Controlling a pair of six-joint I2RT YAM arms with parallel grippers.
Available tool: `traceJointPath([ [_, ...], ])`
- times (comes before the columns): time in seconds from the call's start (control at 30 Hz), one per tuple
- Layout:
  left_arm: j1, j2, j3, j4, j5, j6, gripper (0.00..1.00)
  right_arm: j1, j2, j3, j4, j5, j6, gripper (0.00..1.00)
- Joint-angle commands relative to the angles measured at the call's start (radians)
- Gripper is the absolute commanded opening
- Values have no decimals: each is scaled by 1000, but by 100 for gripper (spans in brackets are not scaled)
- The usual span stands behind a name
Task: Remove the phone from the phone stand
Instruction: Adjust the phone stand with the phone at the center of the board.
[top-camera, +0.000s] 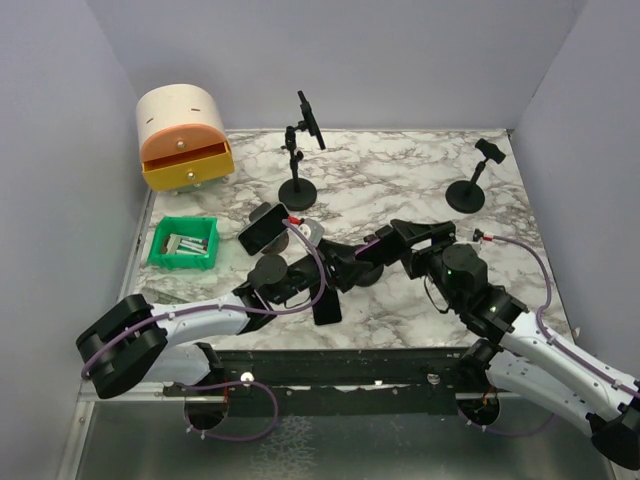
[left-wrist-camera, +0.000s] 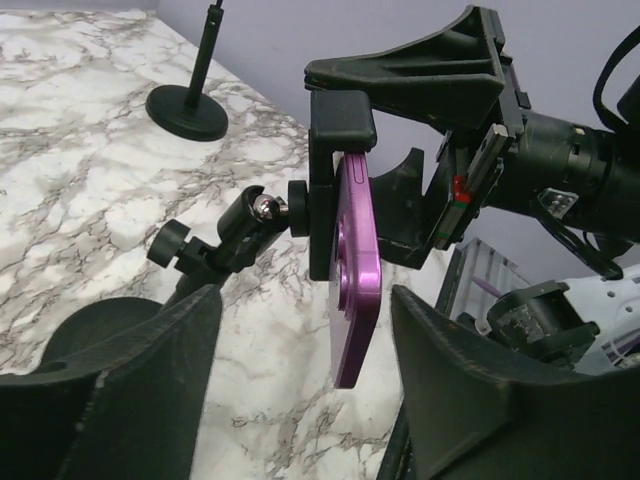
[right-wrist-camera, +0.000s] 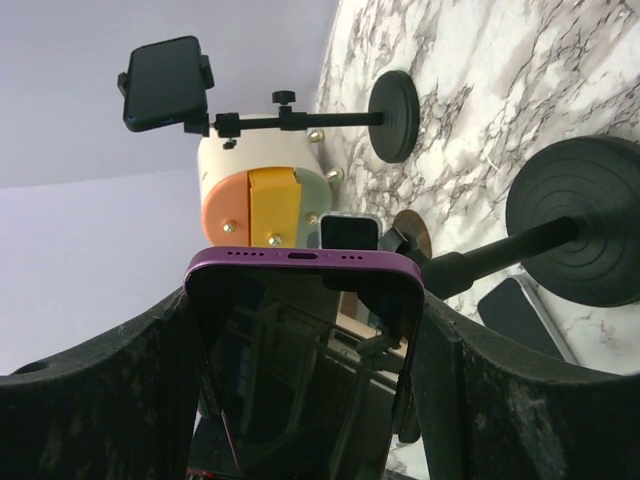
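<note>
A purple phone (left-wrist-camera: 358, 290) stands on edge in the black clamp (left-wrist-camera: 332, 190) of a phone stand, whose ball joint (left-wrist-camera: 252, 222) slants down to a dark base. My left gripper (left-wrist-camera: 305, 298) is open: its fingers flank the phone's lower end with a gap on both sides. From the far side, my right gripper (right-wrist-camera: 305, 300) is shut on the phone (right-wrist-camera: 300, 350), a finger pressed on each long edge. The stand's rod (right-wrist-camera: 495, 255) and round base (right-wrist-camera: 580, 220) lie beyond. In the top view the two grippers meet mid-table with the phone showing between them.
A cream and orange drawer box (top-camera: 185, 135) sits back left and a green bin (top-camera: 185, 243) at the left edge. Another stand holds a phone (top-camera: 310, 120); a further stand (top-camera: 468, 190) stands back right. A silver-edged phone (top-camera: 265, 228) and a flat black phone (top-camera: 326, 305) are near the left arm.
</note>
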Motion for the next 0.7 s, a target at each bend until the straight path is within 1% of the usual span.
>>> traceJointPath([
  [0.0, 5, 27, 27, 74, 39, -23, 60, 0, 19, -71, -20, 4, 84, 0],
  [0.1, 10, 46, 46, 74, 57, -18, 39, 0, 0, -77, -17, 18, 100, 1],
  [0.23, 15, 67, 61, 80, 55, -28, 22, 0, -9, -79, -5, 22, 110, 0],
  [0.3, 18, 70, 61, 95, 39, -36, 10, 0, -7, -74, -12, 18, 106, 2],
  [0.33, 20, 68, 62, 102, 33, -37, 3, 0, -7, -73, -13, 18, 100, 11],
  [0.37, 23, 68, 65, 103, 32, -37, 0, 0, -8, -74, -12, 15, 86, 23],
  [0.5, 36, 63, 83, 103, 57, -42, 0, 0, -27, -44, -60, 10, -54, 78],
  [0.53, 42, 62, 88, 103, 70, -47, 0, 0, -34, -29, -96, 16, -84, 87],
  [0.6, 52, 63, 94, 102, 90, -65, 0, 0, -53, -1, -168, 34, -139, 98],
  [0.67, 63, 67, 103, 98, 110, -82, 0, 0, -82, 22, -231, 64, -186, 100],
])
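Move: Just off the left fingertips is the free short end of the phone in the stand's clamp; the phone's middle lies about 6 cm to the right, 3 cm farther out and 1 cm higher. The stand's round base is some 8 cm ahead, 2 cm right and 19 cm below, and the flat phone about 9 cm left, 3 cm ahead and 20 cm down. The right fingers already hold round the clamp, with the phone's middle about 3 cm to their left, level with them fore and aft and in height. Closing from about three-quarters open to nearly shut, the left fingers pinch the near free end of the clamped phone from both faces while the hand eases about 1 cm right and 1 cm up. The right hand keeps its hold and rolls its left side up some 5 degrees, then rolls back, spreads its fingers wide and drifts about 1 cm to the right. ##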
